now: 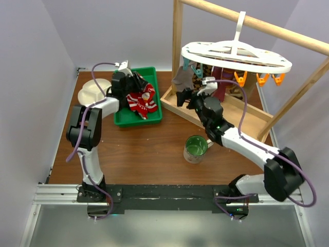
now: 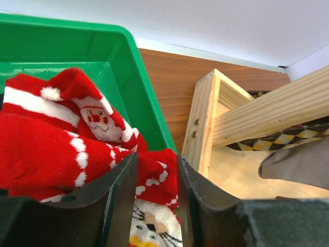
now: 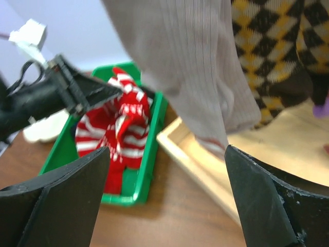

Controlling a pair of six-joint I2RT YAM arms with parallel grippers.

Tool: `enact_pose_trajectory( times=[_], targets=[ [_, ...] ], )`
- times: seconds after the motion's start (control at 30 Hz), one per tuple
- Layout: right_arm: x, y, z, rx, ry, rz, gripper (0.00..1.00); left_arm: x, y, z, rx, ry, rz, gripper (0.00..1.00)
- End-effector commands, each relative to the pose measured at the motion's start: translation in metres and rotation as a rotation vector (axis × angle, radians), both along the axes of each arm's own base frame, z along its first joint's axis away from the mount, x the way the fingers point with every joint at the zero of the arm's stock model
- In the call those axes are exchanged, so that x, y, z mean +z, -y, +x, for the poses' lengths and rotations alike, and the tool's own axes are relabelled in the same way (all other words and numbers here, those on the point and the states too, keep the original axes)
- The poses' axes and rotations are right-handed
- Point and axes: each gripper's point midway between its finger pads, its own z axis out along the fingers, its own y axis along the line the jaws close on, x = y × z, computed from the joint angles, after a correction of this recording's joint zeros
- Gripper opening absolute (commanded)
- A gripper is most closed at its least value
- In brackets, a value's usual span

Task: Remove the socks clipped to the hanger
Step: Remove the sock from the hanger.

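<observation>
The white oval hanger hangs from a wooden pole. A grey sock, a brown-cream checkered sock and a maroon sock are clipped under it. My right gripper is wide open just below the grey sock's toe, which dangles near the right finger without touching it. My left gripper is over the green bin, partly closed, with nothing between its fingers. Red-and-white socks lie in the bin.
The wooden frame's base tray sits under the hanger, right of the bin. A green cup stands on the table in front of my right arm. A white plate lies left of the bin. Orange clips hang free on the hanger's right rim.
</observation>
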Motion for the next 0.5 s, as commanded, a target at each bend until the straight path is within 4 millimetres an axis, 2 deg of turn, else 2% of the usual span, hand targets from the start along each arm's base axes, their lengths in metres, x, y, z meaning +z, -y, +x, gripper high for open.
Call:
enact_pose_trajectory(
  times=[0.0,0.17,0.47],
  targets=[
    [0.058,0.007,0.041,-0.085,0.164,0.088,0.99,0.065,0.007,-0.004,-0.038,0.150,-0.042,0.42],
    [0.059,0.001,0.069,-0.114,0.172,0.067,0.99,0.085,0.007,-0.008,-0.052,0.188,-0.034,0.43],
    [0.052,-0.001,0.086,-0.108,0.185,0.041,0.98,0.105,0.009,-0.015,-0.072,0.220,-0.050,0.43]
  ],
)
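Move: The gray sock hanging from the hanger is about 10 cm ahead of the open right hand, roughly 1 cm to its right, its middle some 3 cm higher. The checkered sock hangs about 7 cm to the right of the hand and 14 cm ahead, and the maroon sock 16 cm right and 11 ahead. The green tray lies around 22 cm left, 12 ahead and well below. From the left hand the gray sock is about 21 cm right, 2 cm back, 12 higher. The gray sock is what the right hand drives at: fingers wide open all along, the hand goes forward about 8 cm to bring the fingers to either side of the sock's lower part, slowing towards the end, its wrist turning slightly clockwise and tipping up about 5 degrees. The empty left hand rises some 6 cm from over the red socks in the green tray, drawing back slightly and keeping its half-open gap. ##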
